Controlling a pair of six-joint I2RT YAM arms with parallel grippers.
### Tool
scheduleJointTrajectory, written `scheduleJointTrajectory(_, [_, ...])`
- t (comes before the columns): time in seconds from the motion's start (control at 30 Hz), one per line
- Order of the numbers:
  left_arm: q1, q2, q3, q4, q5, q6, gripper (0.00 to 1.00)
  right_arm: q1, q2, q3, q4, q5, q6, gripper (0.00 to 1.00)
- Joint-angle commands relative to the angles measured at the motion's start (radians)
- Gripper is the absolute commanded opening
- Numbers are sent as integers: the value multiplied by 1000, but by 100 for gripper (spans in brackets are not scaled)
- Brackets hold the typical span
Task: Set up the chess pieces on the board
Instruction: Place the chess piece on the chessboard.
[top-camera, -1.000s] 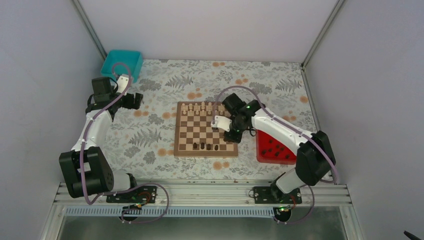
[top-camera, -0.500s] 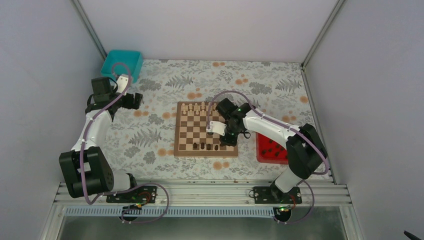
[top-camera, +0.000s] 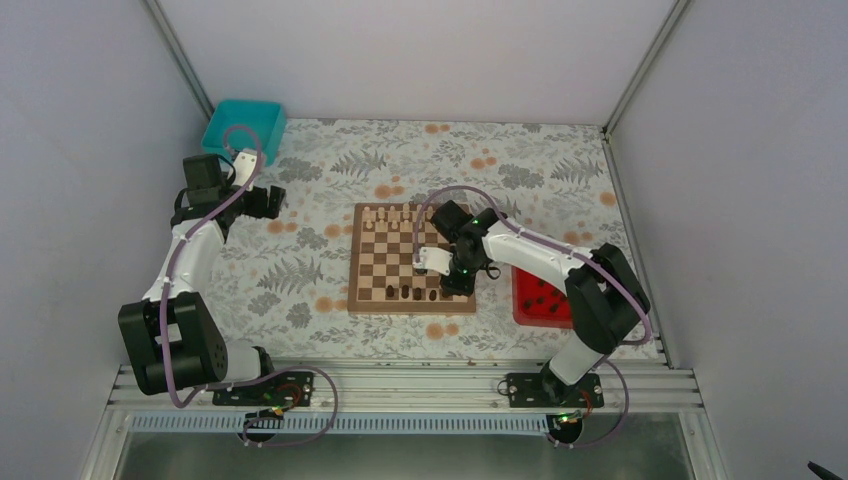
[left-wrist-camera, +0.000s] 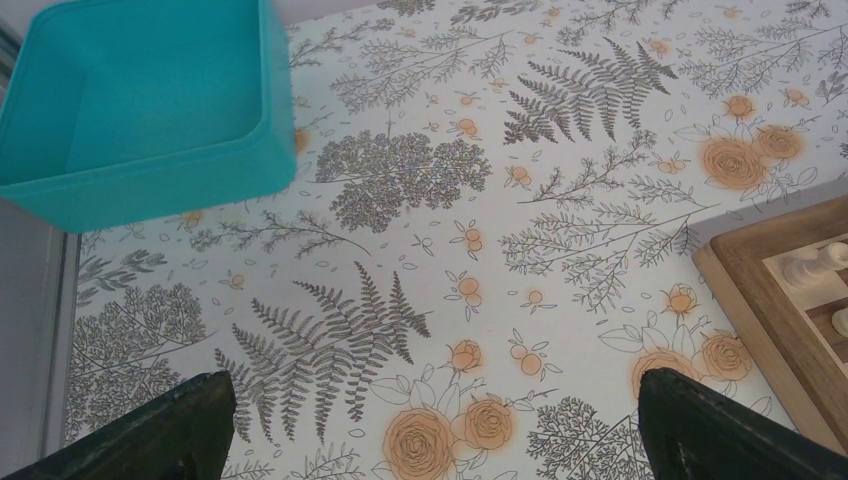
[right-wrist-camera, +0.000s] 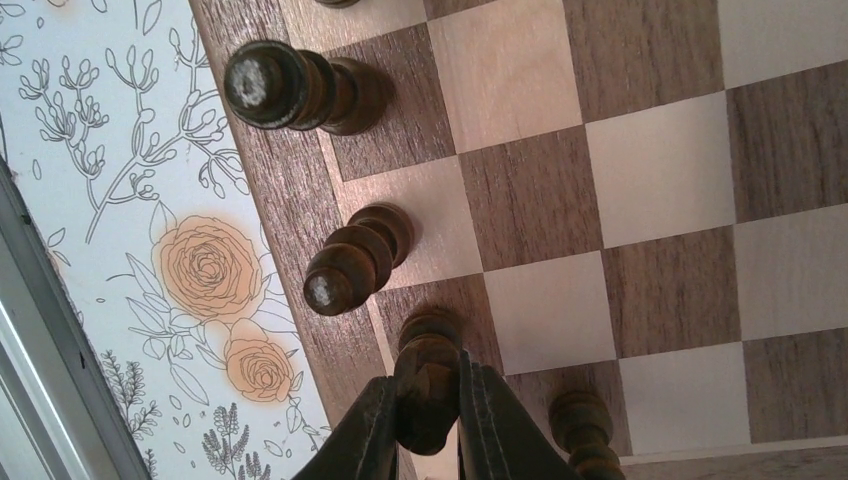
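Observation:
The board (top-camera: 400, 255) lies mid-table, with pale pieces along its far row and a few dark chess pieces (top-camera: 410, 293) standing in its near row. My right gripper (top-camera: 455, 282) hangs over the near right part of the board. In the right wrist view this gripper (right-wrist-camera: 430, 405) is shut on a dark chess piece (right-wrist-camera: 428, 370), held upright over a dark edge-row square of the board (right-wrist-camera: 660, 180). Whether its base touches the square I cannot tell. Three more dark pieces (right-wrist-camera: 355, 258) stand close by. My left gripper (top-camera: 262, 200) is open and empty, far left of the board.
A red tray (top-camera: 520, 308) holding loose dark pieces lies right of the board, partly under my right arm. A teal bin (top-camera: 243, 125) stands at the back left, also seen in the left wrist view as the teal bin (left-wrist-camera: 140, 110). Flowered cloth covers the table.
My right gripper has lowered the dark piece towards the near row. The left arm has not moved.

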Motion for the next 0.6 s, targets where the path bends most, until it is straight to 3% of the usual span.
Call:
scheduleJointTrajectory(0.0, [6,11,6,13,-5,4,100,5,12,-15,8,-11,-6,9])
scheduleJointTrajectory(0.13, [5,12,6,13,-5,4,100,4,12,-18,9,-7,-8,10])
scheduleJointTrajectory(0.3, [6,13,6,14,-6,4,100,4,-8,-6,7,-5,-11,22])
scheduleJointTrajectory(0.43, [5,13,6,13,-4,4,100,-23,-70,5,5,25,-12,38])
scheduleJointTrajectory(0.57, [5,11,7,12,-3,4,100,-111,-139,39,-47,-6,-40,41])
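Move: Right below the right hand, which already holds the dark chess piece upright, lies its dark square in the near row, about 3 cm down. The nearest dark piece of that row stands some 3 cm to the left and level with it, a taller one about 7 cm to the left and level; another dark piece is roughly 3 cm ahead and 3 cm to the right. From the left hand the square lies some 41 cm right, 21 cm back and 15 cm below. Settling the held piece the last few millimetres onto its square, the right hand stays there, still pinching it, then opens its fingers to well under half and lets go. It then lifts off by about 1.5 cm, drifting forward and to the right, clear of the near-row pieces. ##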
